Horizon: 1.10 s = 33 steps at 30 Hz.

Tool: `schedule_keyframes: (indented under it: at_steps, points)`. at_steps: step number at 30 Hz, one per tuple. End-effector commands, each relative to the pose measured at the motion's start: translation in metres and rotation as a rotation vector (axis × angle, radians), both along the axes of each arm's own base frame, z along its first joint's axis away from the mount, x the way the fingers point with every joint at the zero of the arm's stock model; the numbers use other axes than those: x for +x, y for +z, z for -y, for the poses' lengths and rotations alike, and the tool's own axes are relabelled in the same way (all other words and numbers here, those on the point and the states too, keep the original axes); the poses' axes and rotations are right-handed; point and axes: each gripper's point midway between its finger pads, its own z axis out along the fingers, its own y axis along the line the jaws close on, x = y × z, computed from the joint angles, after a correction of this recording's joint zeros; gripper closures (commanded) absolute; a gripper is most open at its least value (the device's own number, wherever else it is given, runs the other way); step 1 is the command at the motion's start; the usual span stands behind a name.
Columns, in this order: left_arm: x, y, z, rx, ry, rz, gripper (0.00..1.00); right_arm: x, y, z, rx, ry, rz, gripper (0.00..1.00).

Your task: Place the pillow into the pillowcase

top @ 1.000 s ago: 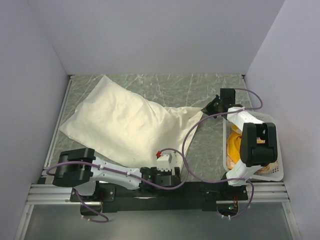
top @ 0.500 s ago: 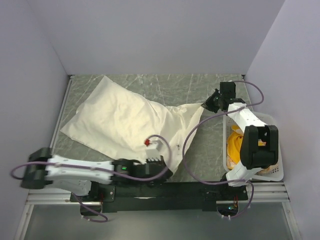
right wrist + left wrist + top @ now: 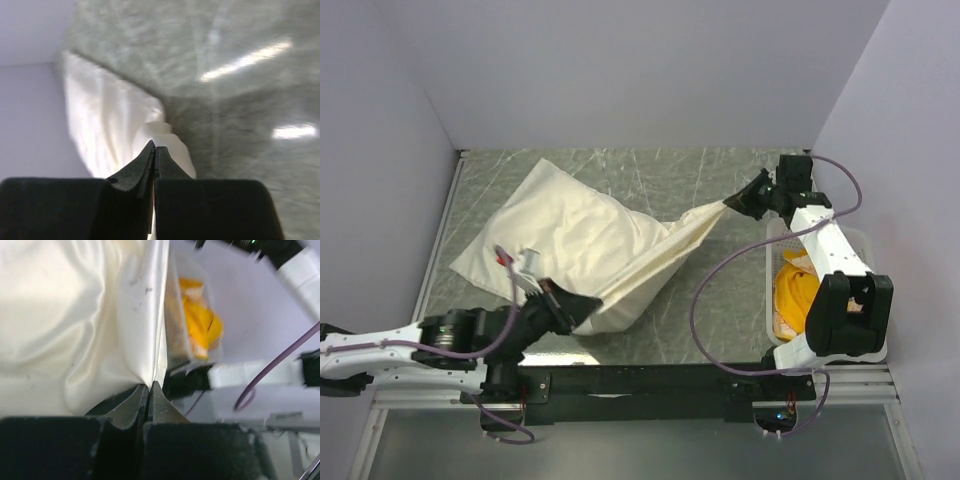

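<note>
The cream pillowcase (image 3: 570, 230) lies bulging on the left half of the table, and its open end is drawn taut between my two grippers. No printed pillow shows; it is hidden. My left gripper (image 3: 582, 303) is shut on the near edge of the pillowcase. In the left wrist view the cloth (image 3: 75, 315) runs into the closed left gripper (image 3: 149, 386). My right gripper (image 3: 732, 203) is shut on the far corner of the opening. In the right wrist view a fold of the pillowcase (image 3: 100, 120) is pinched in the right gripper (image 3: 154, 146).
A white basket (image 3: 880, 340) with a yellow thing (image 3: 792, 295) in it stands at the right edge, beside the right arm. Pale walls close in the left, back and right sides of the grey-green marbled tabletop (image 3: 720, 290). Purple cables loop from both arms.
My left gripper closed on the near edge of the pillowcase and swung left with it. The right gripper lifted its corner, stretching the opening.
</note>
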Motion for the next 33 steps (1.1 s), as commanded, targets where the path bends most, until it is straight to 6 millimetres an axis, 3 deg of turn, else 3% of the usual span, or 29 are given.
schedule_keyframes:
  at_steps: [1, 2, 3, 4, 5, 6, 7, 8, 9, 11, 12, 14, 16, 17, 19, 22, 23, 25, 26, 27, 28, 29, 30, 31, 32, 33]
  points:
    - [0.043, 0.141, -0.067, -0.118, 0.274, 0.223, 0.99, 0.045, 0.162, -0.029, 0.077, 0.076, 0.519, 1.00]
    - [0.049, 0.160, -0.073, -0.098, 0.313, 0.284, 0.99, 0.040, 0.184, -0.056, 0.105, 0.156, 0.568, 1.00]
    - [0.058, 0.174, -0.075, -0.047, 0.377, 0.342, 0.99, 0.040, 0.227, -0.084, 0.121, 0.223, 0.657, 1.00]
    - [0.063, 0.221, -0.090, -0.058, 0.413, 0.448, 0.99, 0.038, 0.248, -0.100, 0.121, 0.261, 0.706, 1.00]
    - [0.065, 0.242, -0.096, -0.041, 0.431, 0.507, 0.99, 0.038, 0.269, -0.110, 0.125, 0.283, 0.751, 1.00]
    - [0.065, 0.262, -0.089, -0.018, 0.428, 0.570, 0.99, 0.035, 0.310, -0.130, 0.144, 0.326, 0.832, 1.00]
    - [0.067, 0.301, -0.112, -0.029, 0.469, 0.645, 0.99, 0.032, 0.332, -0.136, 0.159, 0.340, 0.880, 1.00]
    - [0.066, 0.319, -0.117, -0.008, 0.468, 0.700, 0.99, 0.029, 0.354, -0.141, 0.177, 0.351, 0.930, 1.00]
    - [0.064, 0.348, -0.123, 0.005, 0.464, 0.773, 0.99, 0.022, 0.394, -0.145, 0.202, 0.365, 1.050, 1.00]
    - [0.061, 0.369, -0.122, 0.022, 0.434, 0.831, 0.99, 0.014, 0.435, -0.144, 0.245, 0.342, 1.151, 1.00]
    - [0.056, 0.389, -0.123, -0.016, 0.410, 0.865, 0.99, 0.013, 0.447, -0.140, 0.246, 0.323, 1.185, 1.00]
    - [0.051, 0.386, -0.097, 0.053, 0.323, 0.905, 0.99, 0.014, 0.468, -0.129, 0.220, 0.252, 1.237, 1.00]
    - [0.049, 0.384, -0.084, 0.085, 0.272, 0.896, 0.99, 0.033, 0.451, -0.116, 0.180, 0.206, 1.147, 1.00]
    - [0.047, 0.368, -0.061, 0.164, 0.208, 0.903, 0.99, 0.044, 0.442, -0.114, 0.174, 0.203, 1.108, 1.00]
    - [0.040, 0.353, -0.039, 0.160, 0.131, 0.897, 0.99, 0.065, 0.402, -0.095, 0.116, 0.144, 0.961, 1.00]
    - [0.028, 0.321, -0.005, 0.138, 0.012, 0.858, 0.99, 0.086, 0.324, -0.073, 0.015, 0.088, 0.747, 1.00]
    - [0.020, 0.312, 0.011, 0.126, -0.060, 0.865, 0.99, 0.087, 0.289, -0.061, -0.019, 0.068, 0.659, 1.00]
    - [0.021, 0.278, 0.041, 0.132, -0.133, 0.805, 0.99, 0.079, 0.253, -0.055, -0.075, 0.076, 0.593, 1.00]
    - [0.012, 0.264, 0.058, 0.098, -0.225, 0.798, 0.99, 0.067, 0.218, -0.051, -0.112, 0.064, 0.526, 1.00]
    - [0.014, 0.228, 0.082, 0.069, -0.271, 0.724, 0.99, 0.062, 0.204, -0.051, -0.140, 0.066, 0.520, 1.00]
    - [0.036, 0.206, 0.086, 0.066, -0.251, 0.680, 0.99, 0.057, 0.187, -0.047, -0.161, 0.056, 0.493, 1.00]
    - [0.040, 0.184, 0.096, 0.037, -0.294, 0.635, 0.99, 0.044, 0.150, -0.045, -0.171, 0.059, 0.418, 1.00]
    - [0.039, 0.126, 0.112, 0.040, -0.382, 0.505, 0.99, 0.041, 0.139, -0.045, -0.170, 0.065, 0.417, 1.00]
    - [0.063, 0.119, 0.109, -0.007, -0.332, 0.484, 0.99, 0.032, 0.106, -0.046, -0.178, 0.077, 0.355, 1.00]
    - [0.072, 0.097, 0.111, -0.017, -0.334, 0.429, 0.99, 0.028, 0.092, -0.048, -0.184, 0.085, 0.335, 1.00]
    - [0.074, 0.057, 0.109, -0.018, -0.354, 0.318, 0.99, 0.026, 0.082, -0.056, -0.198, 0.110, 0.333, 1.00]
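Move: The puffy body of the pillowcase, its mouth edge already in both hands, lies about 27 cm ahead of the left hand, 14 cm to its left and some 22 cm below it. From the right hand, its middle is about 50 cm to the left, 4 cm back and 14 cm lower. The basket stands roughly 18 cm back from the right hand, 23 cm to its right and 12 cm lower. Up fast and together, then sharply down again: both hands, fingers still shut on the pillowcase's edge, swing up some 40 cm, drifting left, tips tilting skyward, then reverse, still dropping at the end well above where they began. The left hand comes down sweeping right and forward, towards the right hand; both wrists tip partly back down. ##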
